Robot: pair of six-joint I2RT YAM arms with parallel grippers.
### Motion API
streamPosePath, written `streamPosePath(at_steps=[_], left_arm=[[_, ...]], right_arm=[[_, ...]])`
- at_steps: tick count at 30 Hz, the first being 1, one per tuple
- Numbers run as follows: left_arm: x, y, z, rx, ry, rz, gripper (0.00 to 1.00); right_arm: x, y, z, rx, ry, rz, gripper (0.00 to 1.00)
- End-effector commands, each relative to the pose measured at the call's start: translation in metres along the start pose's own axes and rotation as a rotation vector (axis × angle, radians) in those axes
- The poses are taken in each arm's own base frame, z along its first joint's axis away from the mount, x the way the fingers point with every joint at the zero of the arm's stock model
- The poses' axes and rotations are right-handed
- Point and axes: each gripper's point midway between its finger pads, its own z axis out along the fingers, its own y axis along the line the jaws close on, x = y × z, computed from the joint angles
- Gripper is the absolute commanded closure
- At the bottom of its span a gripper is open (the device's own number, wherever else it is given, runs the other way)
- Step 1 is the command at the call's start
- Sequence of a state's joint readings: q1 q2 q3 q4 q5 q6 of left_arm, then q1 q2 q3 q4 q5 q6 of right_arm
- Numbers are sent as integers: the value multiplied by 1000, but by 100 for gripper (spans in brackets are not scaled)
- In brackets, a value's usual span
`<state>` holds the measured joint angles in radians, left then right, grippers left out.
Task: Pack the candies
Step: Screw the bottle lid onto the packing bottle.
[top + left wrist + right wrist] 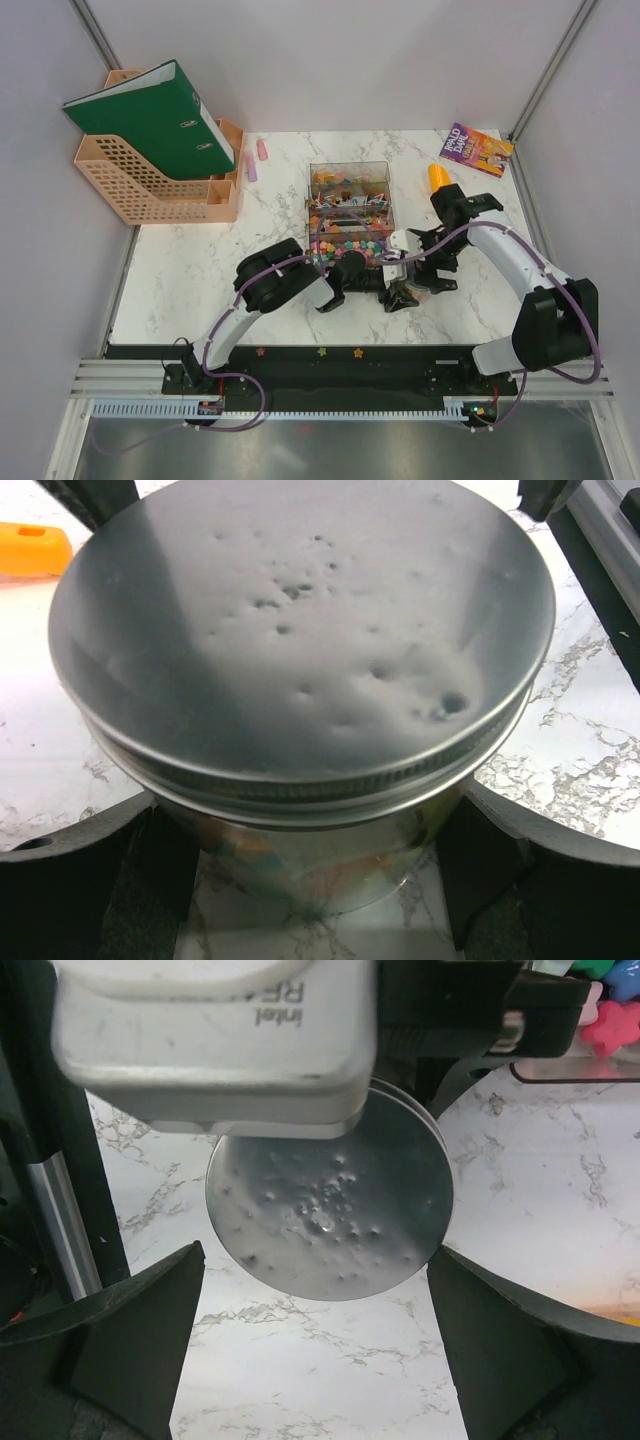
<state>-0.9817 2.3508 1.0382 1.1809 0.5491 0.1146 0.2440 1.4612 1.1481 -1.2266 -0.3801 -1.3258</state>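
A clear jar [320,865] with a dimpled metal lid [300,630] stands on the marble table, with blurred coloured candies [225,845] showing through its wall. My left gripper [310,880] is shut on the jar's body, one finger against each side. My right gripper [315,1260] hovers open just above the lid [330,1210], fingers wide on either side and not touching it. In the top view both grippers [400,290] [428,268] meet at the table's front, right of the middle, and hide the jar. More candies [345,240] fill a clear box [350,170] behind them.
An orange scoop [438,177] lies right of the box, also seen as the scoop [30,550] in the left wrist view. A book [476,150] sits at the back right. A peach file rack [150,190] with a green binder [150,115] stands back left, pink items [256,160] beside it.
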Motion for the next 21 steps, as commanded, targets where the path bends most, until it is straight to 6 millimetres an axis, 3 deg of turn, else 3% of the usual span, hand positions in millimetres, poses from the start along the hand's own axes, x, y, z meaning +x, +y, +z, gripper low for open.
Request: streamPosePath(at_steps=[1, 9, 13, 17, 20, 21], left_arm=[[201, -29, -102, -94, 663, -271, 98], [205, -28, -103, -94, 678, -271, 98], [205, -29, -102, -89, 676, -276, 98], [205, -27, -102, -91, 679, -271, 98], [206, -28, -102, -87, 682, -271, 98], [207, -29, -103, -86, 685, -272, 98]], right_arm=[[12, 69, -6, -167, 28, 78, 2], [33, 115, 8, -229, 78, 142, 2], [42, 126, 9, -236, 104, 150, 2], [34, 121, 0, -175, 80, 168, 2], [27, 104, -15, -73, 62, 140, 2], [20, 89, -25, 12, 29, 123, 2]])
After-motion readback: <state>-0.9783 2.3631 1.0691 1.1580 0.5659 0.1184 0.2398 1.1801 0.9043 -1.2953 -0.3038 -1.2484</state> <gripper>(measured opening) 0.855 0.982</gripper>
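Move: The packing bottle's lid lies roughly 3 cm left of the right gripper and level with it front to back, about 1 cm below, its rim reaching in between the open fingertips. From there, the scoop lies some 20 cm ahead and 4 cm right, 11 cm down; the candy box about 16 cm ahead and 17 cm left, 9 cm down. For the left gripper, which already holds the bottle low, the lid sits about 7 cm straight above. Keep the left gripper clamped on the bottle. Ease the wide-open right gripper some 3 cm to the right, off the lid and slightly down, then sweep it back fast for a total of about 7.5 cm, its forward finger passing back along the lid's right side to turn the lid clockwise. Don't close the fingers. ##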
